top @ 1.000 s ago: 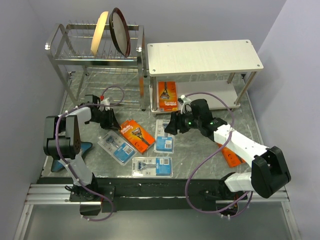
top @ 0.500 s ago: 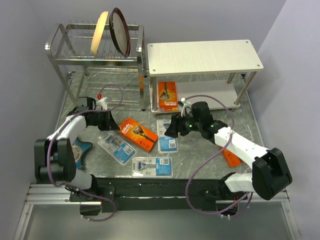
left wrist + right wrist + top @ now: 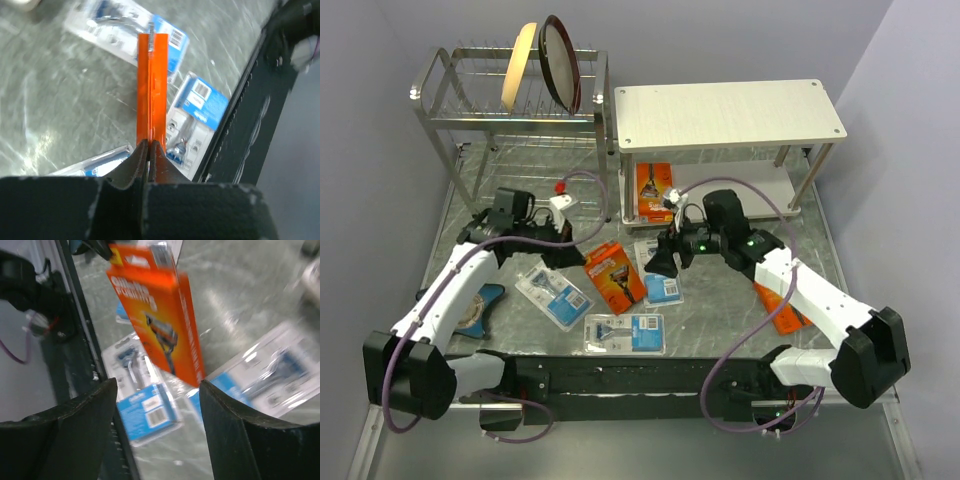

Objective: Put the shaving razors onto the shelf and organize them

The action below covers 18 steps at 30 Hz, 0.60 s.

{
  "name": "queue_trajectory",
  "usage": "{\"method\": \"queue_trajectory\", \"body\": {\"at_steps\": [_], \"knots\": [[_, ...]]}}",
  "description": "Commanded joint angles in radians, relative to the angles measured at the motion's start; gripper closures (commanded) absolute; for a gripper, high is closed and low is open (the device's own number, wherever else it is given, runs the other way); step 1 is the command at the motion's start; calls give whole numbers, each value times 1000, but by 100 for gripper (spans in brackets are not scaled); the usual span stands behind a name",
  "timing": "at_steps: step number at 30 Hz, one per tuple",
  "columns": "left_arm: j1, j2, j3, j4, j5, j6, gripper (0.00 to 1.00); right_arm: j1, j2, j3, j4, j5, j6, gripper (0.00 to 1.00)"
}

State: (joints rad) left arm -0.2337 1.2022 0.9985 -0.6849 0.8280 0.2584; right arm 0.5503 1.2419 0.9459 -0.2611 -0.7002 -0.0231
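My left gripper (image 3: 577,247) is shut on the end of an orange razor pack (image 3: 615,276) and holds it above the table; in the left wrist view the pack (image 3: 152,85) stands edge-on between the jaws of that gripper (image 3: 149,146). My right gripper (image 3: 665,262) hovers open just right of it, and its wrist view shows the orange pack (image 3: 157,310) beyond the fingers (image 3: 95,410). Three blue razor packs (image 3: 552,292) (image 3: 625,332) (image 3: 660,275) lie on the table. Another orange pack (image 3: 655,190) stands on the lower tier of the white shelf (image 3: 725,113). A third (image 3: 785,312) lies partly under my right arm.
A chrome dish rack (image 3: 450,120) with two plates (image 3: 560,62) stands at the back left, next to the shelf. A teal object (image 3: 480,305) lies under my left arm. The black rail (image 3: 620,375) runs along the near edge.
My left gripper closed on the orange pack, lifted it and swung it right as the arm stretched out. My right gripper drew slightly closer and opened a little.
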Motion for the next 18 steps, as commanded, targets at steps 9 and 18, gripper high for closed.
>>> {"method": "queue_trajectory", "body": {"at_steps": [9,18], "knots": [[-248,83,268,-231,-92,291,99,11,14,362,-435,-59,-682,23],[-320,122,348,-209,-119,286,99,91,122,427,-652,-87,-902,22]]}}
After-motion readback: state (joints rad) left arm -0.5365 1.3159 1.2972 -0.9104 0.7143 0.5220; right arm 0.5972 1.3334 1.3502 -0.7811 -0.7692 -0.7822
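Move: The left gripper already pinches the orange razor box by one end; the box's middle lies about 7 cm right of it, 1 cm back and 5 cm lower. From the open right gripper, that middle is about 12 cm left, 1 cm back and 6 cm below. On the table, some 19 cm below the right gripper, one blue razor pack lies 5 cm ahead and 1 cm left, another 10 cm back and 10 cm left. Keep the left fingers shut on the orange box and bring it about 6 cm right towards the right gripper, rising some 4 cm and easing back 3 cm while the wrist turns about 20 degrees clockwise. Leave the right fingers open and empty: lift that hand about 8 cm, then let it sink 2 cm, rolling it and swinging its fingertips counter-clockwise, from pointing left round towards the back. ##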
